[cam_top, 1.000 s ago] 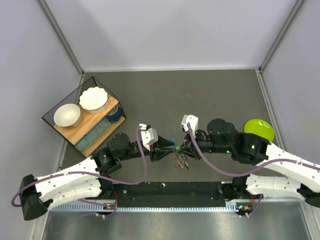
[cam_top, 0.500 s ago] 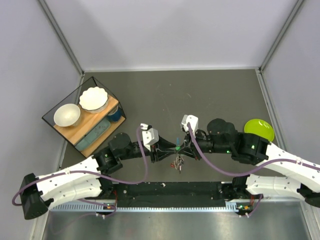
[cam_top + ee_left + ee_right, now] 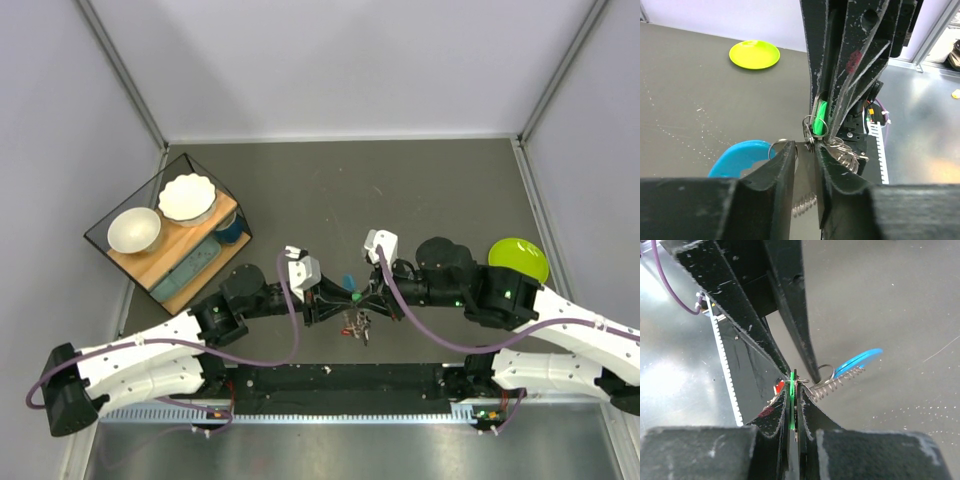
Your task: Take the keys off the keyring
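My right gripper (image 3: 370,296) (image 3: 794,382) is shut on the green head of one key (image 3: 791,395) (image 3: 820,116), held above the table. The thin keyring (image 3: 810,131) loops through that head. More silver keys (image 3: 847,157) (image 3: 356,323) and a red tag (image 3: 778,387) hang below it. A blue tag (image 3: 740,157) (image 3: 858,361) and a small wire spring (image 3: 836,382) hang on the far side. My left gripper (image 3: 332,299) (image 3: 806,150) faces the right one tip to tip. Its jaws stand narrowly open, with the keyring just at their tips.
A lime-green plate (image 3: 518,258) (image 3: 754,54) lies at the right of the table. At the left stands a dark box (image 3: 165,232) with two white bowls (image 3: 134,230) on a wooden shelf. The black rail (image 3: 340,378) runs along the near edge.
My left gripper has moved right until its tips meet the keyring, and its jaws have narrowed. The bunch has shifted slightly, and the blue tag now shows above it. The right gripper stays shut.
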Available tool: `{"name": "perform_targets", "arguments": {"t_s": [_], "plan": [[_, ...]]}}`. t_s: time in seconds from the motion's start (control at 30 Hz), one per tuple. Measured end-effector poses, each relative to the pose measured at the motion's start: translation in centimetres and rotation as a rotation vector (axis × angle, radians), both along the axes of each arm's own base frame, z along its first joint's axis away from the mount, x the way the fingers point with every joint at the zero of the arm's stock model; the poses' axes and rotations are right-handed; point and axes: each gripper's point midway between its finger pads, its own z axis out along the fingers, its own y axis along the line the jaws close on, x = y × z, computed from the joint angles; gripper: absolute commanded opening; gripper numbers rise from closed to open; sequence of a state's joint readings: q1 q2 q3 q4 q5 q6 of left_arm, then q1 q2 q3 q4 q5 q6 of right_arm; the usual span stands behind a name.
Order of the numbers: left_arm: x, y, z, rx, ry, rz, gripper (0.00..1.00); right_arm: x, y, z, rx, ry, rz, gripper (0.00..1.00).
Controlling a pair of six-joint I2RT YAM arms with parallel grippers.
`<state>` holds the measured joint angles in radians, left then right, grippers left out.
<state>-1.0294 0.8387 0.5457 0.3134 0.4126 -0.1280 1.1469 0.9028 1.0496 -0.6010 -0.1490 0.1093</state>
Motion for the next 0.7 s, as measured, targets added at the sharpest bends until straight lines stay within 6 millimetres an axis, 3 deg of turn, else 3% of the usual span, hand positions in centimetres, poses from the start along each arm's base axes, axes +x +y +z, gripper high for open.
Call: {"name": "perform_targets", "arguments": {"t_s": [0.1,0.13,0.47,0.7], "plan": [[-0.1,-0.1,-0.2,0.004,0.007,-0.007,0.02,0.0,0.0,0.0,0.001,0.001,0.001,0.00],[-0.1,-0.1,-0.1,0.005,0.006,-0.010,0.00,-0.1,0.0,0.0,0.001,0.002,0.001,0.00],[-0.6,0.0,1.6,-0.045,-0.027,-0.032,0.00,-0.2,-1.4,1.6,0.049,-0.039,-0.019,0.00],[-0.9,0.1,1.7,-0.046,-0.029,-0.045,0.00,0.0,-1.5,1.6,0.047,-0.056,-0.020,0.00]]}}
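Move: Some 2 cm to the right of the left hand point, level with it fore and aft and in height, lies the keyring's metal ring beside the green key. The green key is about 3 cm to the right and 1 cm up; the blue end of the coil, roughly 4 cm forward, 2 cm right and 4 cm lower. From the right hand, already gripping the green key, that metal ring lies about 2 cm left, level fore and aft, 1 cm below. Closing fully from a third-open gap, the left fingers pinch the metal ring just beside the green key's small ring while the right keeps its shut grip on that key. Both hands then rise about 1.5 cm, the right also drawing some 1.5 cm to the right, away from the left, which eases back about 1 cm. ##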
